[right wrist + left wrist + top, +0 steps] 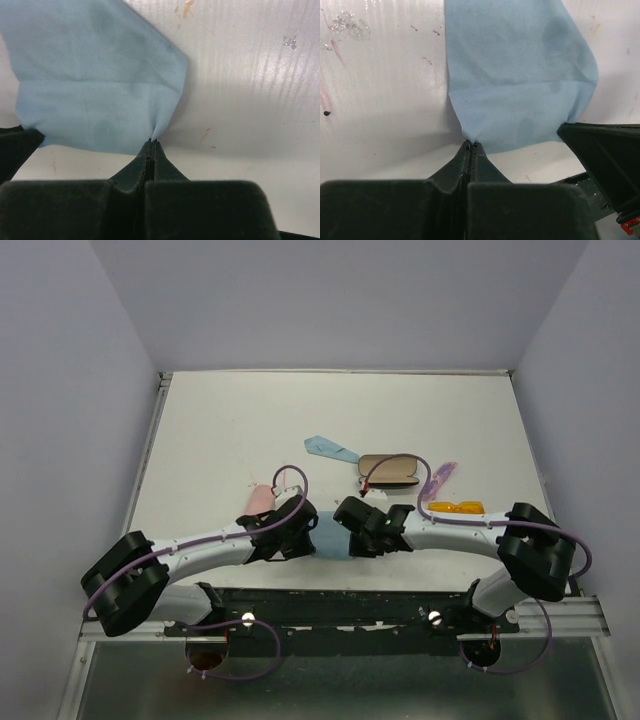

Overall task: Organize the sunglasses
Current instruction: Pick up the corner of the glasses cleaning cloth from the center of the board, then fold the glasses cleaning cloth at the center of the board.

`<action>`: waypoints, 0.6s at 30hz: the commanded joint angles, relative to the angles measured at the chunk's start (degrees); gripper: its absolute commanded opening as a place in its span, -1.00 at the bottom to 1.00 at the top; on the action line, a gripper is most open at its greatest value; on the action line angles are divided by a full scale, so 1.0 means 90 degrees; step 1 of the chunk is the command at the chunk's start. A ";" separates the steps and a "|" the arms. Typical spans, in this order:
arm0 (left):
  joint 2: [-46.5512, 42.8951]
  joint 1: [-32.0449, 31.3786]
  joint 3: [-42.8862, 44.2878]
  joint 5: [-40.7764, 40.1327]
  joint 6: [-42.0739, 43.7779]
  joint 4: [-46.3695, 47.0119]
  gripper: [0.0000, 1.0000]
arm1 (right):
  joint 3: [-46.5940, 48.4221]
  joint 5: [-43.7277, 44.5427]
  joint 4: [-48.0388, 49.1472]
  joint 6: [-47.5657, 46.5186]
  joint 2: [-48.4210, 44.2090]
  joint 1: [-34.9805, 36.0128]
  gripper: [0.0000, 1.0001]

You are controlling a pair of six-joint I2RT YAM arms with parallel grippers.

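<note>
The orange sunglasses (456,507) lie on the table at the right, just beyond my right forearm. The pale pink-purple sunglasses (442,476) lie a little farther back. A light blue cloth (328,538) hangs between my two grippers near the table's front edge. My left gripper (471,144) is shut on one near corner of this cloth (520,75). My right gripper (151,141) is shut on the other near corner of the cloth (95,75). From above, the left gripper (308,533) and right gripper (348,535) sit close together.
A dark oblong case (388,470) lies behind the right gripper. A pink case (260,498) lies behind the left wrist. A second light blue cloth (330,448) lies crumpled at mid-table. Grey walls close in the table on three sides.
</note>
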 commanded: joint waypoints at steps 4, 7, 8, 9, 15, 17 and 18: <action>-0.0658 -0.0066 -0.0170 -0.0401 0.0243 0.0246 -1.00 | -0.0170 -0.0268 0.0422 -0.0404 -0.0622 0.0061 -0.99; -0.0785 -0.0066 -0.0140 -0.0539 0.0253 0.0061 -1.00 | -0.0161 -0.0386 0.0431 -0.0423 -0.0681 0.0051 -0.99; -0.0872 -0.0066 -0.0140 -0.0519 0.0320 0.0050 -1.00 | -0.0122 -0.0405 0.0422 -0.0453 -0.0739 0.0051 -0.99; -0.1008 -0.0066 -0.0131 -0.0490 0.0369 0.0060 -1.00 | -0.0073 -0.0415 0.0422 -0.0492 -0.0807 0.0051 -0.99; -0.2209 -0.0378 -0.0160 -0.0441 0.0682 -0.0154 -1.00 | 0.0045 -0.0932 0.0188 -0.0502 -0.1481 0.0042 -0.99; -0.2483 -0.0437 -0.0209 -0.0170 0.0789 -0.0155 -1.00 | 0.0044 -0.1079 0.0041 -0.0482 -0.1676 0.0051 -0.99; -0.2571 -0.0447 -0.0199 -0.0061 0.0819 -0.0261 -1.00 | 0.0093 -0.1176 -0.0056 -0.0463 -0.1745 0.0051 -0.99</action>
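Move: Between the two grippers spreads the light-blue cleaning cloth, its near corners already pinched one in each hand; its middle lies about 6 cm ahead and 4 cm to the right of the left hand, and some 6 cm ahead and 5 cm to the left of the right hand, 1 cm lower. The open case is about 22 cm ahead and 9 cm to the right of the right hand. The pink case sits roughly 10 cm ahead and 13 cm to the left of the left hand. Lifting together, both arms raise the cloth's near corners off the board, the left hand about 8 cm, the right 7 cm while also drifting some 2.5 cm left towards its partner. The fingers stay shut on the cloth and their tips lean inward, the left's also swinging forward, by roughly 15 degrees; the rise quickens towards the end. ##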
